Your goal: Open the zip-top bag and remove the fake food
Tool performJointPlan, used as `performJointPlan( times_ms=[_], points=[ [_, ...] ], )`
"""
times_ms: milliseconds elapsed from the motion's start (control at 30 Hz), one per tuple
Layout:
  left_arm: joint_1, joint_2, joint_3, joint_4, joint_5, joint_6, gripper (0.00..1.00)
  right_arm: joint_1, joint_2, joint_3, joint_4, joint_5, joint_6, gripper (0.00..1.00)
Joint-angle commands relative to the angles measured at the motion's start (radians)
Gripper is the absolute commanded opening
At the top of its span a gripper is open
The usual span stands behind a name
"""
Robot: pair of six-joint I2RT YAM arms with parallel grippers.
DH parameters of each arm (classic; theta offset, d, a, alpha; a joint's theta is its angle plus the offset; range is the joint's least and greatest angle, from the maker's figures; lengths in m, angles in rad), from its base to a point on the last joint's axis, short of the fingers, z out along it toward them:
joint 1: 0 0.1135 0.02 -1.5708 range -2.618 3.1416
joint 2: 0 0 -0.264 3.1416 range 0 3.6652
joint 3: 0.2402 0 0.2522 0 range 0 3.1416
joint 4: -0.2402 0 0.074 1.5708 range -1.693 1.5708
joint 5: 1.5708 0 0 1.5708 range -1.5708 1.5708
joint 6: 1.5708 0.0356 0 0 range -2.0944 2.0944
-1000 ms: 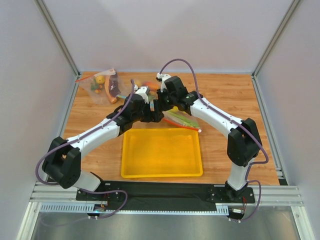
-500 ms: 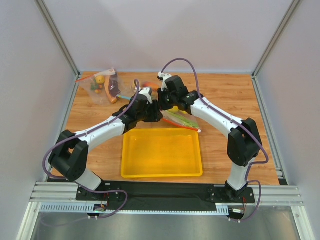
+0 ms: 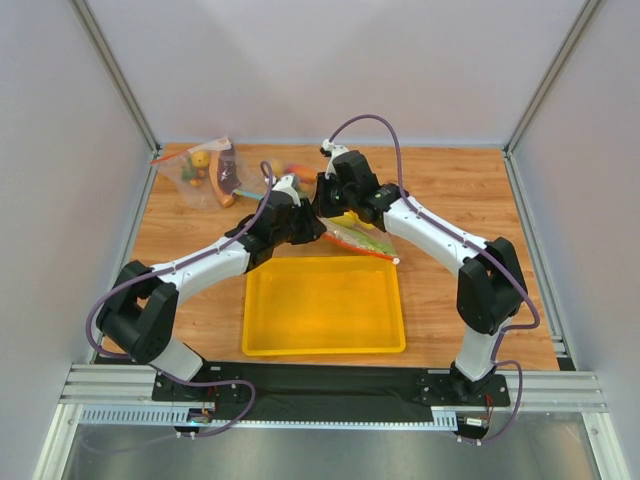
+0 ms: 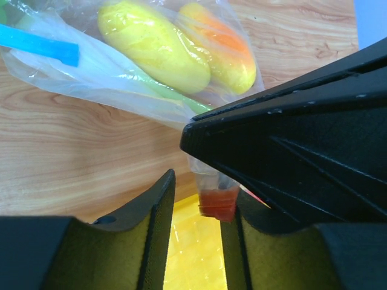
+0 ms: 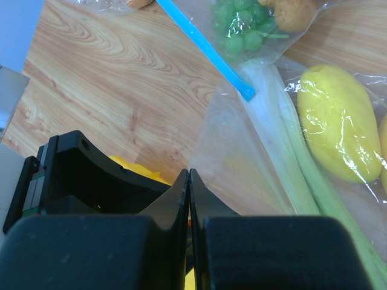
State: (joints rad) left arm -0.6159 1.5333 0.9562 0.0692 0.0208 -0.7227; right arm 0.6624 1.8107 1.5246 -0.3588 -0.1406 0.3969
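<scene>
The zip-top bag (image 3: 362,238) lies on the wood behind the tray, one corner raised. Through its film (image 4: 121,78) show a yellow fruit (image 4: 154,45), an orange fruit (image 4: 224,51) and a pale-green stalk (image 4: 172,95). My right gripper (image 5: 190,175) is shut on the clear film by the bag's mouth; its black fingers (image 4: 290,139) fill the right of the left wrist view. The left gripper (image 4: 196,202) meets it there, jaws apart. The red zip strip's end (image 4: 217,204) hangs between them against the right pad, with a gap on the left side.
A yellow tray (image 3: 255,340) sits just in front of the bag. Another clear bag with a blue zip strip (image 5: 199,42) and green grapes (image 5: 242,27) lies beside it. More bagged food (image 3: 205,170) rests at the back left. Grey walls enclose the table.
The left arm has stayed up against the right gripper, and its jaws have narrowed around the red strip end. The right gripper stays shut on the bag.
</scene>
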Motion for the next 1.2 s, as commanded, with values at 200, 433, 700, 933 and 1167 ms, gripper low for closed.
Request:
performJointPlan(
  times_ms=[200,433,700,933,1167],
  points=[
    [-0.019,-0.045,-0.011,0.184,-0.007,-0.052,0.08,0.022,-0.062,-0.024,0.089,-0.085,0.083,0.02],
    [-0.019,-0.128,-0.051,0.130,-0.018,-0.046,0.00,-0.010,-0.074,0.018,-0.005,0.028,0.033,0.35],
    [-0.015,-0.234,-0.014,-0.040,-0.076,0.020,0.00,-0.075,-0.194,0.014,-0.063,0.139,-0.076,0.79],
    [0.048,-0.234,0.029,-0.146,-0.033,0.059,0.00,-0.083,-0.373,-0.102,-0.032,0.288,-0.153,0.84],
    [0.160,-0.240,0.055,-0.178,0.164,0.017,0.00,-0.084,-0.603,-0.380,0.130,0.222,-0.274,0.81]
  ],
)
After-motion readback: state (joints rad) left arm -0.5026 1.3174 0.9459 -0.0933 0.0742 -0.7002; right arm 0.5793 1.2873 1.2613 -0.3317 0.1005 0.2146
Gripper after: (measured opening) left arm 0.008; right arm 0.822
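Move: The left end of the red zip is pinched in my shut right fingers, about 2 cm below and 1 cm back from that hand point. It already stands between my half-open left fingers, about 1 cm to the right of their middle. From my left hand, the bagged mangos lie about 5 cm ahead, 8 cm right and 11 cm below. The yellow tray is 15 cm back, straight below that line; the blue-zip bag is some 13 cm ahead, 7 cm left, both 12 cm down. I shut my left fingers on the red-zip bag's end beside my right fingertips. Then my right hand opens, lets go and swings about 12 cm right and as far up, away from the bag, its fingers tipping up some 25 degrees. My left hand keeps its pinch, rising about 5 cm and drawing slightly back, then carries the end some 6 cm left. ##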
